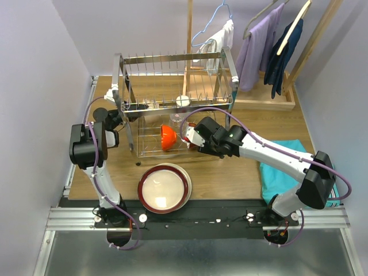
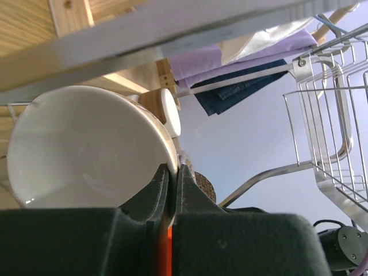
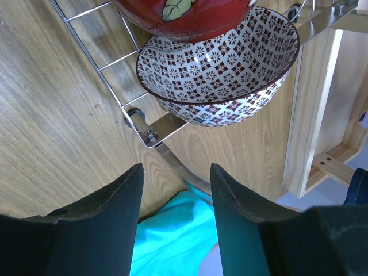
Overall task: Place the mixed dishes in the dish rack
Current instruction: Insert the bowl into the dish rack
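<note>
The chrome dish rack (image 1: 172,63) stands at the back of the table. In the left wrist view my left gripper (image 2: 172,169) is shut on the rim of a cream-white round dish (image 2: 86,149) with a beige outer edge, beside the rack's left end (image 1: 119,118). My right gripper (image 1: 187,138) hangs open at the lower tier, nothing between its fingers (image 3: 176,172). Just ahead of it a red-patterned bowl (image 3: 218,75) leans in the wire tier under a dark red bowl (image 3: 184,11). An orange bowl (image 1: 168,137) lies there too. A dark-red-rimmed cream plate (image 1: 164,188) tops a stack near the front edge.
A wooden hanger stand with clothes (image 1: 270,52) rises behind and right of the rack. A teal cloth (image 1: 282,167) lies at the right under my right arm. A small beige cup (image 1: 183,100) sits in the rack.
</note>
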You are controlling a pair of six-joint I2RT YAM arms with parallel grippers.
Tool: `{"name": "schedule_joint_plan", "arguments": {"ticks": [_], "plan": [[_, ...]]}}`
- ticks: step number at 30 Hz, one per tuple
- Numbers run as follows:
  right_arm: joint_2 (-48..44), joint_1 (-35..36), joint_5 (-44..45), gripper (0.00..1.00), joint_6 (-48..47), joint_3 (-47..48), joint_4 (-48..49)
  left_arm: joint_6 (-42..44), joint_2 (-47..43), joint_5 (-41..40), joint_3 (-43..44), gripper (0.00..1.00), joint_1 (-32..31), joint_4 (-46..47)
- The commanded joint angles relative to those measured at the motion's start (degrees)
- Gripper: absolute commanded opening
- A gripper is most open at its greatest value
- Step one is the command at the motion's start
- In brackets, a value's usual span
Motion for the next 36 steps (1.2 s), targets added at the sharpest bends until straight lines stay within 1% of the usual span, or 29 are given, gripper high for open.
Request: {"name": "schedule_joint_plan", "arguments": {"ticks": [1, 2, 4, 5, 6, 8, 10, 11, 12, 15, 16, 17, 18, 19, 21, 22, 23, 24, 25, 26, 27, 28, 29, 30, 31, 32, 33, 34, 36], "plan": [[-1.35, 0.25, 0.56, 0.58, -0.4, -0.18, 0.89, 3.36, -1.03, -1.11, -0.46, 0.09, 3.42, 14.12], [-1.79, 0.33, 0.56, 0.58, -0.48, -0.44, 0.97, 4.07, -1.91, -1.19, -0.99, 0.16, 4.21, 13.12], [-2.14, 0.25, 0.48, 0.58, -0.57, -0.88, 1.24, 4.42, -2.18, 0.2, -0.38, 0.26, 4.21, 13.2], [-2.49, 0.33, 0.48, 0.58, -0.75, -1.32, 1.41, 4.69, -3.14, 0.21, -0.2, 0.4, 4.3, 12.85], [-2.58, 0.34, 0.56, 0.58, -0.92, -1.41, 1.59, 5.56, -4.02, -0.05, -0.37, 0.48, 4.21, 12.07], [-2.76, 0.25, 0.65, 0.58, -1.19, -1.5, 1.94, 11.17, -7.17, 0.03, -0.29, 0.55, 3.86, 5.67], [-2.94, 0.33, 0.74, 0.58, -1.36, -1.59, 2.46, 15.92, -9.2, -0.31, -0.2, 0.58, 3.69, -2.57], [-3.02, 0.25, 0.74, 0.58, -1.54, -1.68, 2.64, 19.33, -10.43, -0.66, -0.2, 0.6, 3.6, -4.71], [-3.2, 0.25, 0.83, 0.58, -1.63, -1.94, 2.73, 19.89, -10.7, -0.58, -0.11, 0.61, 3.68, -5.77], [-3.72, 0.33, 0.83, 0.58, -1.8, -2.12, 2.91, 19.37, -12.46, -0.66, -1.08, 0.64, 4.12, -4.29], [-4.16, 0.25, 0.83, 0.58, -1.8, -2.29, 2.73, 20.24, -13.34, -1.36, -1.43, 0.65, 4.21, -5.94], [-4.43, 0.33, 0.74, 0.58, -1.8, -2.38, 2.56, 21.72, -15.43, -1.72, -1.52, 0.65, 4.82, -8.22], [-4.78, 0.25, 0.57, 0.58, -1.8, -2.55, 2.47, 27.13, -16.76, -2.42, -1.52, 0.66, 5.09, -11.38], [-5.39, 0.25, 0.65, 0.58, -1.8, -2.99, 2.38, 30.76, -18.08, -4.43, -1.35, 0.67, 5.35, -20.54], [-6.1, 0.25, 0.74, 0.58, -1.98, -3.52, 2.47, 38.66, -22.11, -8.29, -0.38, 0.68, 6.93, -31.31], [-6.45, 0.33, 0.83, 0.58, -2.07, -3.78, 2.73, 44.53, -23.35, -10.14, 0.06, 0.69, 7.63, -40.06], [-7.41, 0.25, 0.92, 0.58, -2.42, -4.4, 3.08, 47.2, -24.58, -13.99, 0.41, 0.7, 8.42, -43.45], [-7.94, 0.25, 1.0, 0.58, -2.51, -4.66, 3.17, 48.71, -27.03, -15.42, 0.24, 0.7, 10.26, -45.75], [-8.47, 0.25, 0.83, 0.58, -2.77, -4.84, 3.17, 51.16, -28.1, -17.0, 0.15, 0.7, 11.15, -50.73], [-9.52, 0.25, 0.65, 0.58, -2.68, -5.19, 3.17, 52.4, -29.41, -19.97, 0.32, 0.72, 12.03, -53.74], [-10.05, 0.33, -0.3, 0.58, -2.68, -5.19, 2.91, 53.72, -31.78, -20.44, 0.5, 0.73, 13.69, -56.12], [-10.49, 0.25, -1.18, 0.59, -2.6, -5.11, 1.86, 55.73, -33.19, -20.96, 0.59, 0.74, 14.23, -61.37], [-11.02, 0.25, -2.24, 0.59, -2.07, -5.02, 1.24, 59.58, -34.77, -21.84, 0.68, 0.75, 14.58, -64.29], [-12.24, 0.25, -4.42, 0.59, -1.72, -4.84, 0.63, 61.45, -38.36, -23.68, 0.68, 0.75, 15.02, -67.28], [-12.95, 0.25, -5.66, 0.59, -1.19, -4.84, -0.6, 62.68, -39.7, -23.43, 0.68, 0.75, 16.33, -72.53], [-13.83, 0.33, -7.07, 0.59, -0.14, -4.93, -1.04, 65.39, -40.76, -23.08, 1.64, 0.75, 17.04, -75.8], [-15.4, 0.25, -9.87, 0.59, 0.56, -5.02, -1.57, 66.81, -42.25, -23.34, 2.43, 0.75, 17.74, -80.1], [-16.2, 0.33, -11.2, 0.59, 1.7, -5.1, -2.1, 68.31, -42.87, -23.78, 3.22, 0.75, 19.23, -87.1], [-17.96, 0.25, -15.93, 0.59, 5.56, -5.19, -2.63, 72.43, -45.06, -22.47, 3.84, 0.74, 20.9, -92.24]]}}
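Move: The white bowl, standing on its side at the left end of the dish rack's lower tier, is already pinched by its upper rim in the left hand, its middle about 5 cm below that hand and 1 cm back. The orange bowl lies some 8 cm right and 13 cm back of the hand, the wine glass 11 cm right and 3 cm back, and the white mug 14 cm right and 4 cm ahead. From the right hand, the white bowl is roughly 30 cm left and 15 cm ahead. The white bowl's rim comes free as the left fingers open wide and the hand eases about 3 cm left; the hand then rises some 6 cm and swings out past the rack's left side, mostly left and finally back, rolling its left side up about 45 degrees and turning counter-clockwise. The empty right hand, still open, backs up and away from the red and patterned bowls by about 5 cm. ##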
